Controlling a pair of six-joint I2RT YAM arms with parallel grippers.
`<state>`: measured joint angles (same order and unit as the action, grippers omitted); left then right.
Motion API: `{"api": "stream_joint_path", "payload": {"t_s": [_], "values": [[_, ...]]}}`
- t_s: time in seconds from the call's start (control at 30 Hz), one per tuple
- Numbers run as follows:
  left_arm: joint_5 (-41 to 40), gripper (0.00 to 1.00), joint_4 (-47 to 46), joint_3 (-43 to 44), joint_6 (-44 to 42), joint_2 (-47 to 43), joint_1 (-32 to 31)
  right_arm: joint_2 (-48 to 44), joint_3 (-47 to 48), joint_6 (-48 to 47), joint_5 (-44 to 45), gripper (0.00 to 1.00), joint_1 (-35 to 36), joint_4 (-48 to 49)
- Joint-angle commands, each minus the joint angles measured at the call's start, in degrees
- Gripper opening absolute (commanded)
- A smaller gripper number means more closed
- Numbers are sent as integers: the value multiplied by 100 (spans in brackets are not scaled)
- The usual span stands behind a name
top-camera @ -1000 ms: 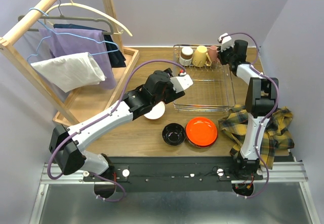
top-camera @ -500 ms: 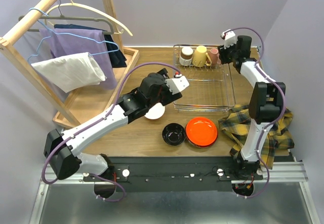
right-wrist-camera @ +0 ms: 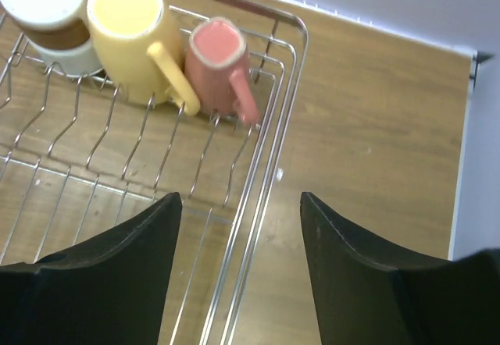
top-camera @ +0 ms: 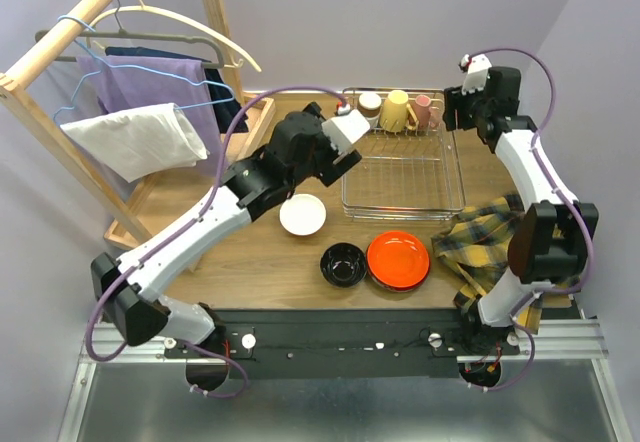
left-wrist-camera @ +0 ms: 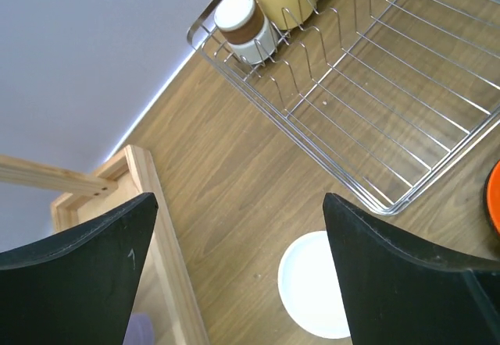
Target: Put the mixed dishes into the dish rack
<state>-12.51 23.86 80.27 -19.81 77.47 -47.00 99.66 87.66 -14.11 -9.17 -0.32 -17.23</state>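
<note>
The dish rack [top-camera: 400,177] holds a white-and-brown cup [top-camera: 369,108], a yellow mug [top-camera: 397,110] and a pink mug [top-camera: 425,110] along its back edge. A white bowl [top-camera: 302,214], a black bowl [top-camera: 343,264] and an orange-red plate [top-camera: 398,260] lie on the table in front of it. My left gripper [top-camera: 338,158] hangs open and empty above the table, left of the rack, with the white bowl [left-wrist-camera: 316,286] below its right finger. My right gripper [right-wrist-camera: 241,197] is open and empty over the rack's right rim [right-wrist-camera: 266,165], just short of the pink mug [right-wrist-camera: 219,64].
A plaid cloth [top-camera: 505,252] lies at the right front. A wooden clothes rack with hangers and its tray [top-camera: 190,192] fills the left side, and the tray's edge [left-wrist-camera: 144,204] is close under my left gripper. Walls stand behind and to the right.
My left arm has risen and swung back off the white bowl, which stays on the table. My right gripper has opened, let go of the pink mug and drawn back to the right.
</note>
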Motion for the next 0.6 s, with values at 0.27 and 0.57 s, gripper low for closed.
{"api": "stream_joint_path", "payload": {"t_s": [0.27,0.57], "values": [[953,59,824,1738,1805,2324,596,-307,-1251,418,328,71,23,-1036],[1154,61,717,2229,1964,3299,842,256,-1040,330,461,70,23,-1125]]}}
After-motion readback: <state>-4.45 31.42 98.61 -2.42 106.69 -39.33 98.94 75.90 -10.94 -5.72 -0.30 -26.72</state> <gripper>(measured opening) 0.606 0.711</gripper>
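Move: Some 12 cm ahead, 4 cm to the right and 24 cm below the left hand is the dish rack's left rail. The white plate lies 1 cm ahead, 8 cm left, 30 cm down; the white-and-brown cup 29 cm ahead, 10 cm right, 21 cm down. From the right hand, the rack's right rail is about 5 cm back, level sideways, 16 cm below; the pink mug 12 cm ahead, 6 cm left, 13 cm below. Closing in on the rack from both sides, the left hand swings forward and right, then mostly down (about 12 cm in all) towards the left rail, its fingers narrowing partway. The right hand backs off from the mugs, then sinks some 11 cm over the right rail, fingers staying open. Both wrists tip down 20 to 25 degrees. ##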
